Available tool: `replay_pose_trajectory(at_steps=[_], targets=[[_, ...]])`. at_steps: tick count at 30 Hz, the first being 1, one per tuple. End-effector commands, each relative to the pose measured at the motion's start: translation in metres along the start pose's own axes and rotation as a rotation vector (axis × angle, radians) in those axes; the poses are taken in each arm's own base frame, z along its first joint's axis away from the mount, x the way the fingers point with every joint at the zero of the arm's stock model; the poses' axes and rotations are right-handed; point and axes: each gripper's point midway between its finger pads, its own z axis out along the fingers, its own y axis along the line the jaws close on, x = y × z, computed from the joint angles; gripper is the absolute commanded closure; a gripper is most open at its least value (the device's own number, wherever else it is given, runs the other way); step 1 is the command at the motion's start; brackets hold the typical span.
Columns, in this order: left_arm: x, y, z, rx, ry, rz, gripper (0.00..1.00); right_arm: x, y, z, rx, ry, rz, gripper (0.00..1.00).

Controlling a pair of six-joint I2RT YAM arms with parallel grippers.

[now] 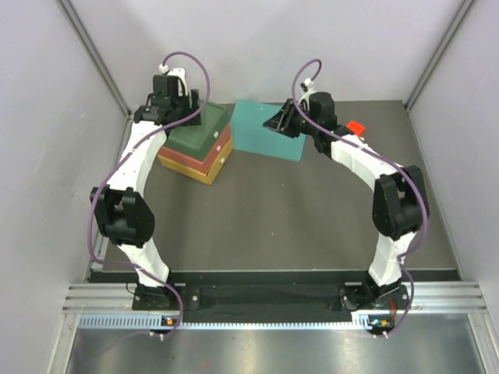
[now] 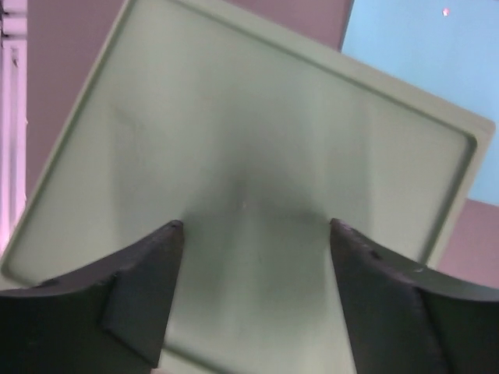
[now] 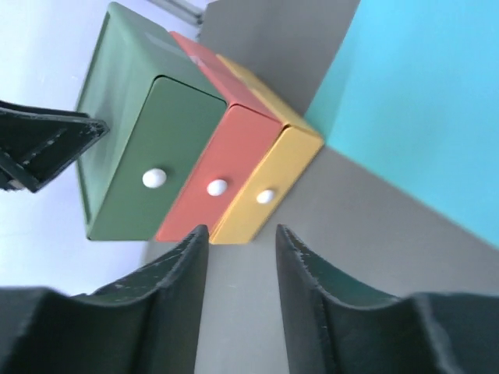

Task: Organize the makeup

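No makeup shows in any view. A stack of three drawers, green (image 3: pixel 175 156) over red (image 3: pixel 234 156) over yellow (image 3: pixel 273 183), stands shut at the back left (image 1: pixel 199 148). My left gripper (image 2: pixel 256 224) hangs open just above the stack's pale green top (image 2: pixel 257 117), with nothing between its fingers. From above, the left gripper (image 1: pixel 189 107) covers the stack's far corner. My right gripper (image 3: pixel 241 230) is open a narrow gap and empty, high over the table, facing the drawer fronts. In the top view the right gripper (image 1: pixel 279 121) sits over the teal mat.
A teal flat mat (image 1: pixel 269 128) lies right of the drawers, also in the wrist views (image 2: pixel 421 54) (image 3: pixel 413 101). A small red cube (image 1: pixel 355 127) sits behind the right arm. Grey walls close in the table on the sides and back.
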Motion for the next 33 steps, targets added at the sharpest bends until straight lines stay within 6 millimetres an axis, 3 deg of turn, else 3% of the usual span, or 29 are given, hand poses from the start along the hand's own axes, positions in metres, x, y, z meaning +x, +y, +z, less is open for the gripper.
replay_pose_trajectory(at_steps=[1, 2, 4, 7, 8, 14, 19, 26, 33], targets=[[-0.016, -0.007, -0.038, 0.058, -0.046, -0.016, 0.17, -0.011, -0.008, -0.032, 0.169, -0.010, -0.218, 0.57], [-0.025, -0.010, -0.044, 0.079, -0.068, -0.015, 0.14, -0.016, -0.005, -0.040, 0.183, -0.023, -0.262, 0.53], [-0.034, -0.021, -0.052, 0.140, -0.086, -0.013, 0.11, -0.016, -0.018, -0.052, 0.264, -0.029, -0.290, 0.47], [-0.044, -0.041, -0.064, 0.238, -0.116, -0.032, 0.05, -0.024, -0.031, -0.073, 0.373, -0.066, -0.345, 0.29], [-0.047, -0.047, -0.070, 0.261, -0.126, -0.036, 0.02, -0.027, -0.031, -0.082, 0.397, -0.077, -0.368, 0.01], [-0.057, -0.085, -0.089, 0.348, -0.170, 0.032, 0.01, -0.040, -0.060, -0.120, 0.576, -0.138, -0.382, 0.01], [-0.047, -0.136, -0.099, 0.504, -0.153, 0.095, 0.01, -0.043, -0.090, -0.149, 0.690, -0.153, -0.362, 0.00], [-0.013, -0.171, -0.089, 0.562, -0.073, 0.152, 0.01, -0.043, -0.134, -0.201, 0.812, -0.172, -0.316, 0.00], [0.033, -0.191, -0.075, 0.596, 0.038, 0.155, 0.01, -0.014, -0.161, -0.222, 0.861, -0.122, -0.271, 0.00]])
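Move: Just above the closed green lid, the left hand has the drawer box's middle about 2 cm back, 1 cm to the right and 13 cm below; the teal sheet is some 27 cm to the right, 7 cm ahead and 24 cm down. From the right hand the drawer box lies roughly 25 cm left, 1 cm ahead and 12 cm down, the teal sheet 9 cm ahead and 1 cm right, the red block about 32 cm right and 9 cm ahead, both some 21 cm below. Backing off from the shut drawer box, both empty hands sweep right. The left rises about 6 cm off the green lid, goes some 18 cm right and a little back, turning 30 degrees clockwise and dipping slightly at the end; its fingers finish opening. The right travels 25 cm right, somewhat back and lower, opens wide and swings its fingers from pointing left-forward to forward and down. ##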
